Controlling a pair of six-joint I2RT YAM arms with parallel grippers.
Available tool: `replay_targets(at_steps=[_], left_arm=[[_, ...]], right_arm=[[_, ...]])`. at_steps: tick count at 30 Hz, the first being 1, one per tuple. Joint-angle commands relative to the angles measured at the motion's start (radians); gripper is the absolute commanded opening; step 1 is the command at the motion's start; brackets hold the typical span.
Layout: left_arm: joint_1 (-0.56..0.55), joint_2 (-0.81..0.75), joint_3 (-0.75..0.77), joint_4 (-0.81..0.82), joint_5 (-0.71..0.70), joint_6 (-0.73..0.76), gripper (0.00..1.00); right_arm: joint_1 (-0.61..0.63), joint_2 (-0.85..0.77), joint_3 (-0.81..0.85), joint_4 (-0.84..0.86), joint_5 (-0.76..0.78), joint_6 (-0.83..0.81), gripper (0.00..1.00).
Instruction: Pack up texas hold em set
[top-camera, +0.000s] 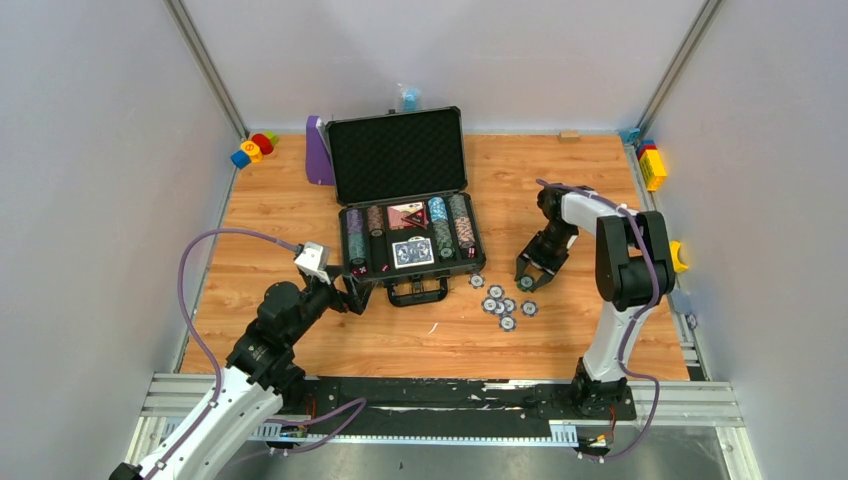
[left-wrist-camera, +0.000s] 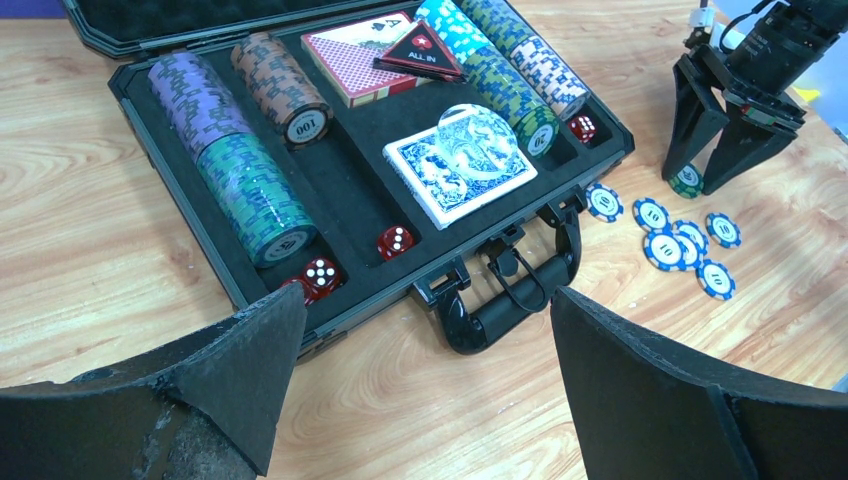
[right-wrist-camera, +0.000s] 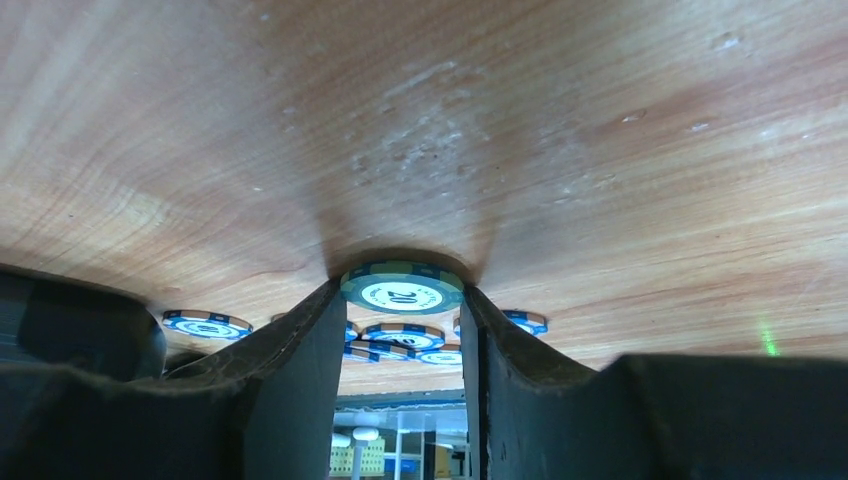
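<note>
The dark grey briefcase lies open mid-table, its tray filled with rows of striped chips, two card decks, red dice and an "ALL IN" button. Several loose blue chips lie on the wood right of the handle. My right gripper points down at the table, its fingers touching both edges of a green "20" chip. My left gripper hovers wide open in front of the case's near left corner, holding nothing.
A purple stand leans by the case's lid on the left. Coloured toy blocks sit in the far left corner and along the right wall. Grey walls close in the table on three sides.
</note>
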Motion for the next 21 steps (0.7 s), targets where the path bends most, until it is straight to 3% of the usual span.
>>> replay_targets(at_steps=[1, 13, 21], left_arm=[[0.000, -0.008, 0.008, 0.016, -0.004, 0.001, 1.00], [0.000, -0.004, 0.005, 0.021, -0.002, 0.000, 1.00], [0.000, 0.003, 0.006, 0.025, -0.002, 0.001, 1.00]], right_arm=[[0.013, -0.058, -0.005, 0.089, 0.099, 0.033, 0.22], [0.090, -0.205, 0.018, 0.053, 0.138, 0.044, 0.22], [0.253, -0.306, 0.026, 0.121, 0.247, 0.023, 0.21]])
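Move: The right hand already holds the green 20 chip just above the table. The near end of the green chip row in the case lies about 18 cm to its left, 7 cm farther out and slightly higher. The grey-and-peach row stands about 14 cm left and 11 cm ahead; a lone blue-white chip lies 11 cm left, level with the hand, the blue-white cluster about 6 cm left and 5 cm back. From the left hand the green row's end is some 18 cm right, 13 cm ahead, 12 cm below. Keeping the green chip pinched between its fingertips, the right hand lifts it clear of the table, first easing forward a little, then rising about 5 cm and swinging left, ever faster, towards the open case. The downward fingers tip forward some 20 degrees as the hand turns slightly counter-clockwise. ##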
